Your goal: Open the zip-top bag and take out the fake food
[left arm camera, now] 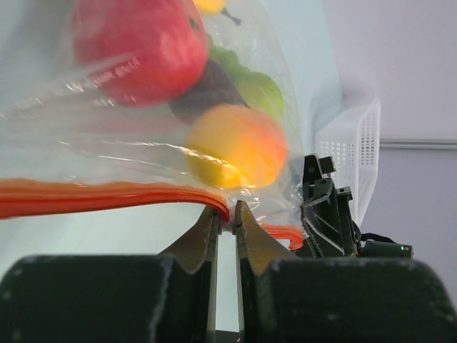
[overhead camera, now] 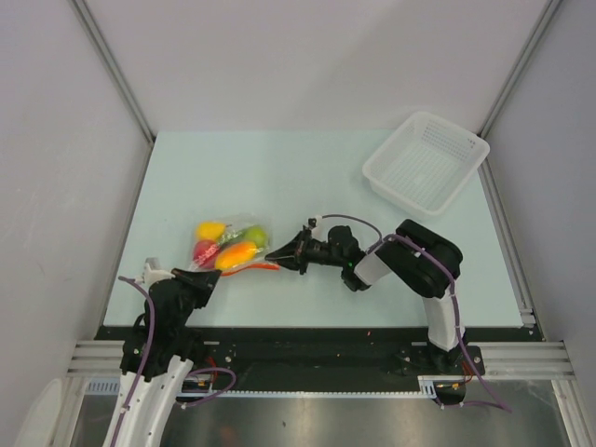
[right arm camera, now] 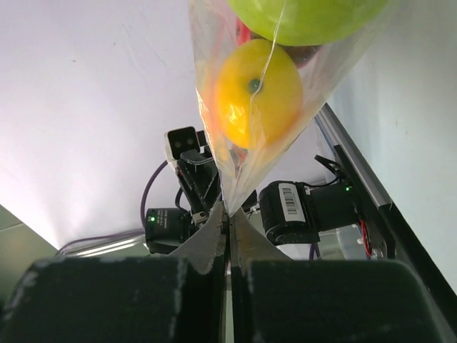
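Note:
The clear zip-top bag [overhead camera: 233, 244] lies on the pale table with the fake food inside: a yellow pear [overhead camera: 210, 228], red apple [overhead camera: 202, 250], orange-yellow fruit [overhead camera: 237, 254] and green fruit [overhead camera: 255, 234]. Its orange-red zip strip [left arm camera: 107, 194] runs along the near edge. My left gripper [left arm camera: 226, 218] is shut on that strip at the bag's mouth. From the other side my right gripper [right arm camera: 228, 211] is shut on a pinched edge of the bag film, with the orange-yellow fruit [right arm camera: 257, 93] and green fruit [right arm camera: 307, 14] hanging just beyond it. In the top view the two grippers [overhead camera: 207, 279] [overhead camera: 276, 253] flank the bag's near edge.
A white mesh basket [overhead camera: 374, 171] stands at the back right of the table, and it also shows behind the right arm as a white basket [left arm camera: 351, 153]. Grey walls enclose the table on three sides. A black rail runs along the near edge.

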Available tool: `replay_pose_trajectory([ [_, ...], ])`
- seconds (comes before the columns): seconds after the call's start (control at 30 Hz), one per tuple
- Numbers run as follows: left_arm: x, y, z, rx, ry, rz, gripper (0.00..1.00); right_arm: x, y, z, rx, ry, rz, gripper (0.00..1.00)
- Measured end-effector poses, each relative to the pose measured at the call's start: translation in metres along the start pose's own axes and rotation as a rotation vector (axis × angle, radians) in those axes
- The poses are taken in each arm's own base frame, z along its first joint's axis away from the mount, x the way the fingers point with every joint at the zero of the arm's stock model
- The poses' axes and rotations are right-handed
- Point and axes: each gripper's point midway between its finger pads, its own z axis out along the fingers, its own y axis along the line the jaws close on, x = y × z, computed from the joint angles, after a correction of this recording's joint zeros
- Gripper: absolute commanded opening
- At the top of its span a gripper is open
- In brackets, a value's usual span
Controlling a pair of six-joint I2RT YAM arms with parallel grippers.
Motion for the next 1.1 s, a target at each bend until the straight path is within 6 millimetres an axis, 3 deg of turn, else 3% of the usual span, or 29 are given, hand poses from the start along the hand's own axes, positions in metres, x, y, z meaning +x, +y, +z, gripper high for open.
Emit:
replay_pose_trajectory([
  [0.2, -0.006, 0.002, -0.002, -0.017, -0.03, 0.003, 0.0, -0.016, -0.002, -0.023, -0.006, 0.01, -0.024, 0.0],
  [0.33, -0.023, -0.009, -0.017, -0.006, -0.09, 0.02, 0.0, -0.019, -0.011, -0.032, 0.015, 0.013, -0.047, 0.0],
  [0.47, -0.04, -0.022, -0.03, 0.016, -0.16, 0.049, 0.0, -0.026, -0.015, -0.039, 0.026, -0.001, -0.069, 0.0],
  [0.67, -0.047, -0.021, -0.031, 0.011, -0.194, 0.122, 0.0, -0.024, -0.021, -0.044, 0.04, -0.002, -0.096, 0.0],
  [0.73, -0.048, -0.023, -0.03, 0.018, -0.194, 0.151, 0.0, -0.022, -0.023, -0.044, 0.047, 0.005, -0.113, 0.08],
  [0.77, -0.048, -0.025, -0.03, 0.023, -0.191, 0.171, 0.0, -0.02, -0.024, -0.044, 0.051, 0.009, -0.123, 0.21],
  [0.8, -0.048, -0.029, -0.029, 0.032, -0.187, 0.191, 0.0, -0.019, -0.025, -0.044, 0.058, 0.013, -0.142, 0.27],
  [1.0, -0.054, -0.069, -0.032, 0.104, -0.157, 0.303, 0.0, -0.017, -0.031, -0.038, 0.207, 0.033, -0.338, 0.64],
  [1.1, -0.056, -0.09, -0.034, 0.146, -0.14, 0.352, 0.0, -0.024, -0.003, -0.026, 0.307, -0.006, -0.585, 0.73],
])
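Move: The left fingers already pinch the bag's orange zip; the middle of its run towards the right hand lies about 8 cm to their right, 1 ahead. From the right hand, already pinching clear film, it's 4 cm left, 3 back. Both lie about level in height. The mango is 8 cm left of the right hand, level fore-and-aft, 4 below; the green apple 5 ahead, 3 left, 4 below. Left hand lifts its pinched zip about 11 cm; right hand draws film rightward 5 cm, sinking, then opens. ##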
